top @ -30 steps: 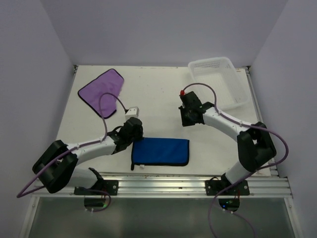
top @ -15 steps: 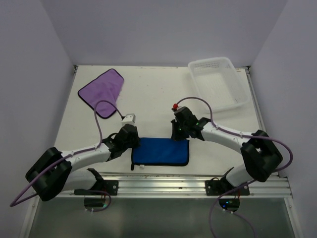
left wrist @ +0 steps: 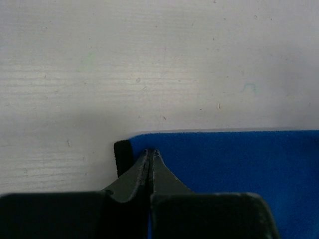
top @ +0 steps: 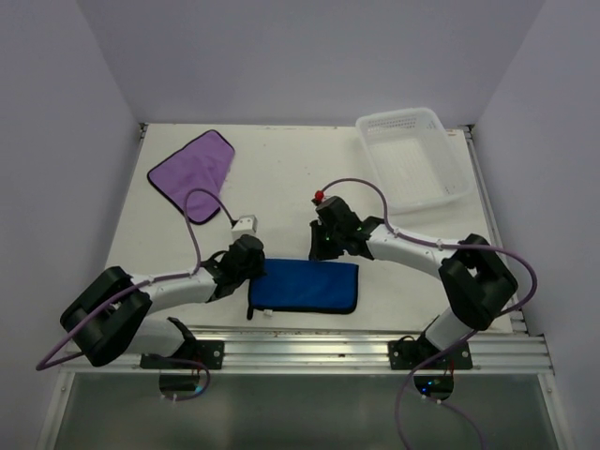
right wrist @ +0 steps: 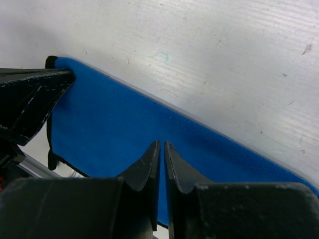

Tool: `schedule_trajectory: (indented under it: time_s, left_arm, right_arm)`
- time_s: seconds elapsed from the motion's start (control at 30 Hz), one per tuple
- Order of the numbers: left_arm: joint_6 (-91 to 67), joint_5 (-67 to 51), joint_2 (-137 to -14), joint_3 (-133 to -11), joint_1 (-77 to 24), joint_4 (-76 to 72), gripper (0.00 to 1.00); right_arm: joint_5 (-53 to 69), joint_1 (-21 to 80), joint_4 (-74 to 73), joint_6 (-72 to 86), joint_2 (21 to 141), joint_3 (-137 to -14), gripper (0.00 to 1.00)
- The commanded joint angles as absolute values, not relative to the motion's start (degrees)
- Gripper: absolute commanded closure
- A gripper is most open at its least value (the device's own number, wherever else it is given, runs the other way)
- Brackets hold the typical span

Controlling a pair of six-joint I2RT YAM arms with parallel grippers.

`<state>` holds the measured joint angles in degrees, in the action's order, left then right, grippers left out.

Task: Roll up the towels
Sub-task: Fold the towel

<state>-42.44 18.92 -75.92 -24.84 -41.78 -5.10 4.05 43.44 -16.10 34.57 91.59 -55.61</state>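
Note:
The blue towel (top: 305, 287) lies folded into a long flat strip near the table's front edge. My left gripper (top: 253, 269) is shut, its tips (left wrist: 151, 151) resting on the towel's (left wrist: 239, 164) far left corner beside the black hem. Whether they pinch cloth cannot be seen. My right gripper (top: 322, 251) hovers low at the towel's far edge. Its jaws (right wrist: 162, 143) stand a narrow slit apart over the blue cloth (right wrist: 109, 124), with nothing between them. The purple towel (top: 192, 172) lies spread flat at the back left, away from both grippers.
A white perforated basket (top: 397, 117) stands at the back right corner. A metal rail (top: 309, 349) runs along the table's front edge just in front of the blue towel. Walls close in the left, right and back sides.
My right arm swung left from beside the basket down to the blue towel's far edge. My left gripper slid onto the towel's left corner and shut.

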Motion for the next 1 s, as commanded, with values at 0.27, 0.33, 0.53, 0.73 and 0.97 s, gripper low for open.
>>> schedule_trajectory:
  time_s: [0.27,0.33,0.53,0.73,0.97]
  left_arm:
    - [-44.3,21.8,-77.6,-24.26,-41.57,-4.66,1.0]
    - [-44.38,21.8,-77.96,-24.35,-41.48,-4.4,1.0]
    - [-44.56,22.15,-78.93,-24.35,-41.48,-4.04,1.0]
    - [-45.09,22.06,-79.19,-24.08,-41.4,-3.96,1.0]
    - [-45.26,21.62,-79.28,-24.34,-41.31,-3.6,1.0]
  right_arm:
    - [4.84,44.56,-10.2,39.64,86.66,-45.28,0.72]
    - [4.4,44.56,-10.28,39.64,85.79,-43.86,0.7]
    - [1.59,44.56,-12.65,39.55,81.4,-39.03,0.66]
    - [-1.57,44.39,-16.69,39.29,75.41,-35.95,0.38]
    - [-3.33,44.3,-20.99,38.67,72.17,-37.61,0.4]
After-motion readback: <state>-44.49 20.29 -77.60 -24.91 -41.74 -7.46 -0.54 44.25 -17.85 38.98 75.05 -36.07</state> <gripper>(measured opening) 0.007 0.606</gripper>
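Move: The folded blue towel's right end lies about 10 cm right of and 6 cm back from the right hand, some 5 cm below it. The white tag on the near edge is about 12 cm left and 11 cm back of this hand; the white basket is some 25 cm ahead and 25 cm right. For the left hand, the towel's far left corner is about 2 cm left and 1 cm ahead, and the right end is some 23 cm right and 4 cm back. Left still pinning, right goes some 10 cm right and back towards the towel's right end, sinking and opening. ##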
